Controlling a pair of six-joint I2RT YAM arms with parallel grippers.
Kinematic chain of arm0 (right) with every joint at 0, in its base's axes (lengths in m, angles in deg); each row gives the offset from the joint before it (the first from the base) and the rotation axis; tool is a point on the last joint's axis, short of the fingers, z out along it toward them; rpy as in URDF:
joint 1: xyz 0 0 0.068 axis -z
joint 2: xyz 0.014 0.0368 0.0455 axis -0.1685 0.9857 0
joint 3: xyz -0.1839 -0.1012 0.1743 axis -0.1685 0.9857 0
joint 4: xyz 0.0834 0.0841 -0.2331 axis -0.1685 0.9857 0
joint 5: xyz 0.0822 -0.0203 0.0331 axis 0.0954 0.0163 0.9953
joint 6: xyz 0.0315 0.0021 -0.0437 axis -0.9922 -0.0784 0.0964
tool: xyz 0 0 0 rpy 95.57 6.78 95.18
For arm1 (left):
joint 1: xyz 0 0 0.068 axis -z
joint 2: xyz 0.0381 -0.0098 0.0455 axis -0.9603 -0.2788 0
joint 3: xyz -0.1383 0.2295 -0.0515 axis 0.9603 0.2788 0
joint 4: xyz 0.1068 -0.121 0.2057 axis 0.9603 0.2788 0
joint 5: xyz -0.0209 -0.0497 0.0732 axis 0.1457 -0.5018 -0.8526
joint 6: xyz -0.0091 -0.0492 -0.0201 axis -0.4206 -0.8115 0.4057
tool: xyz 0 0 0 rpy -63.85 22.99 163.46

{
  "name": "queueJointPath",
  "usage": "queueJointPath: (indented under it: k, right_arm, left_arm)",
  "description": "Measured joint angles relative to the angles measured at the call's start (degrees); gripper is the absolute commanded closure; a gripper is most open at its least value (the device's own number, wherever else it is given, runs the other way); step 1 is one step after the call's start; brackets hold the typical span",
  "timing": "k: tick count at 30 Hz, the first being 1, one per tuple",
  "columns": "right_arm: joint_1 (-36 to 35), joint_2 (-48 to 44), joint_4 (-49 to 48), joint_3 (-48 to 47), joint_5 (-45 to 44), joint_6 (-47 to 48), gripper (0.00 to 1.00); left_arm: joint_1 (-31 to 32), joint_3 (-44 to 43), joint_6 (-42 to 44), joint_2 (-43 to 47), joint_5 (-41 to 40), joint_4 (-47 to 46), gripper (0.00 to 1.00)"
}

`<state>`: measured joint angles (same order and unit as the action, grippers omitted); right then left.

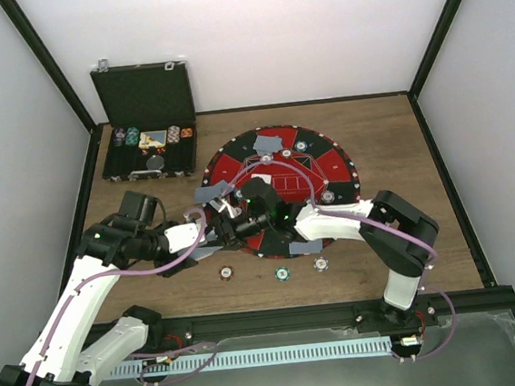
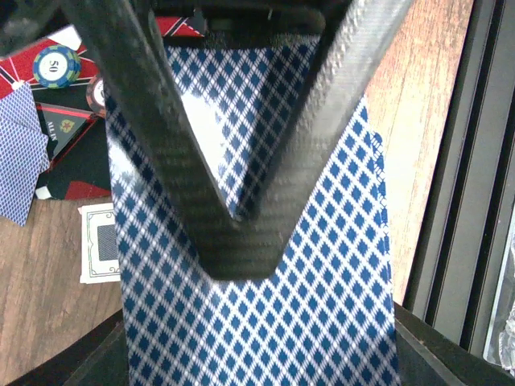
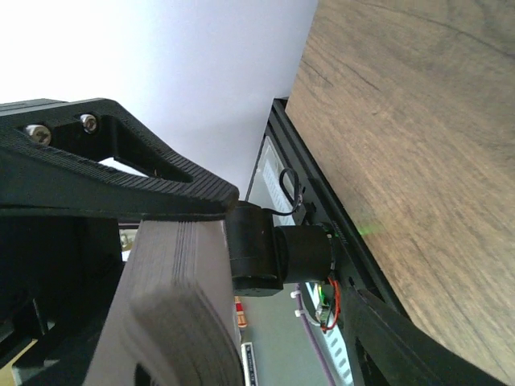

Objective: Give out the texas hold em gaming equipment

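Observation:
My left gripper (image 2: 237, 251) is shut on a deck of playing cards (image 2: 322, 305) with a blue diamond back that fills the left wrist view. In the top view both grippers meet at the near left rim of the round red and black mat (image 1: 328, 163): the left gripper (image 1: 190, 250) comes from the left, the right gripper (image 1: 241, 215) from the right. In the right wrist view the deck's grey edge (image 3: 173, 265) lies just under the upper finger (image 3: 145, 181) of my right gripper (image 3: 298, 265), whose jaws stand apart. Cards (image 1: 210, 193) and chips (image 1: 301, 145) lie on the mat.
Three poker chips (image 1: 283, 273) lie in a row on the wood in front of the mat. The open black case (image 1: 144, 99) stands at the back left with chip stacks inside. Beside the held deck lie a "50" chip (image 2: 55, 66) and a loose card (image 2: 20, 153).

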<state>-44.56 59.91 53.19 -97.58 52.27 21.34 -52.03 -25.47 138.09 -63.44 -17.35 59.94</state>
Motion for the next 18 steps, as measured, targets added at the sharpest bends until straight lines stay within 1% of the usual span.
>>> queueJointPath:
  k: [4,7,12,16,18]
  right_arm:
    - [1.3,-2.3,2.0,0.9,-0.2,1.7,0.49]
    - [2.2,-4.3,3.6,2.0,-0.7,2.6,0.55]
    - [3.5,-7.5,5.4,3.3,-1.4,3.9,0.74]
    - [3.7,-9.3,7.1,3.5,-2.4,4.4,0.85]
    - [3.7,-10.1,8.0,3.5,-2.9,4.7,0.88]
  left_arm:
    - [0.0,0.0,0.0,0.0,0.0,-0.3,0.91]
    - [0.0,0.0,0.0,0.0,0.0,-0.2,0.91]
    - [0.0,0.0,0.0,0.0,0.0,-0.2,0.9]
    - [0.0,0.0,0.0,-0.1,0.0,0.0,0.9]
    - [0.0,0.0,0.0,-0.2,0.0,0.0,0.9]
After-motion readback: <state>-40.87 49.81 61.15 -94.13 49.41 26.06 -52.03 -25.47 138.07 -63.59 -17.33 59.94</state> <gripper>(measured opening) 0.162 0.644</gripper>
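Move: The left hand still holds the deck, whose middle lies about 3 cm to its right and roughly level. From the right hand, the deck is right at its fingers, its middle some 1 cm left and 1 cm below. About 16 cm lower on the table are the left dealt card, roughly 10 cm ahead of the right hand, and the red chip, about 11 cm back and 2 cm right. The green chip lies some 12 cm back and 16 cm right. Rightward across the deck, then more and more upward, the right hand draws away from the left hand by about 4 cm, rising some 2.5 cm and easing slightly forward. A finger already over the deck drags the top card along while the fingers close from a bit over half open to nearly shut about the card. The left hand stays still and keeps its hold on the deck. ##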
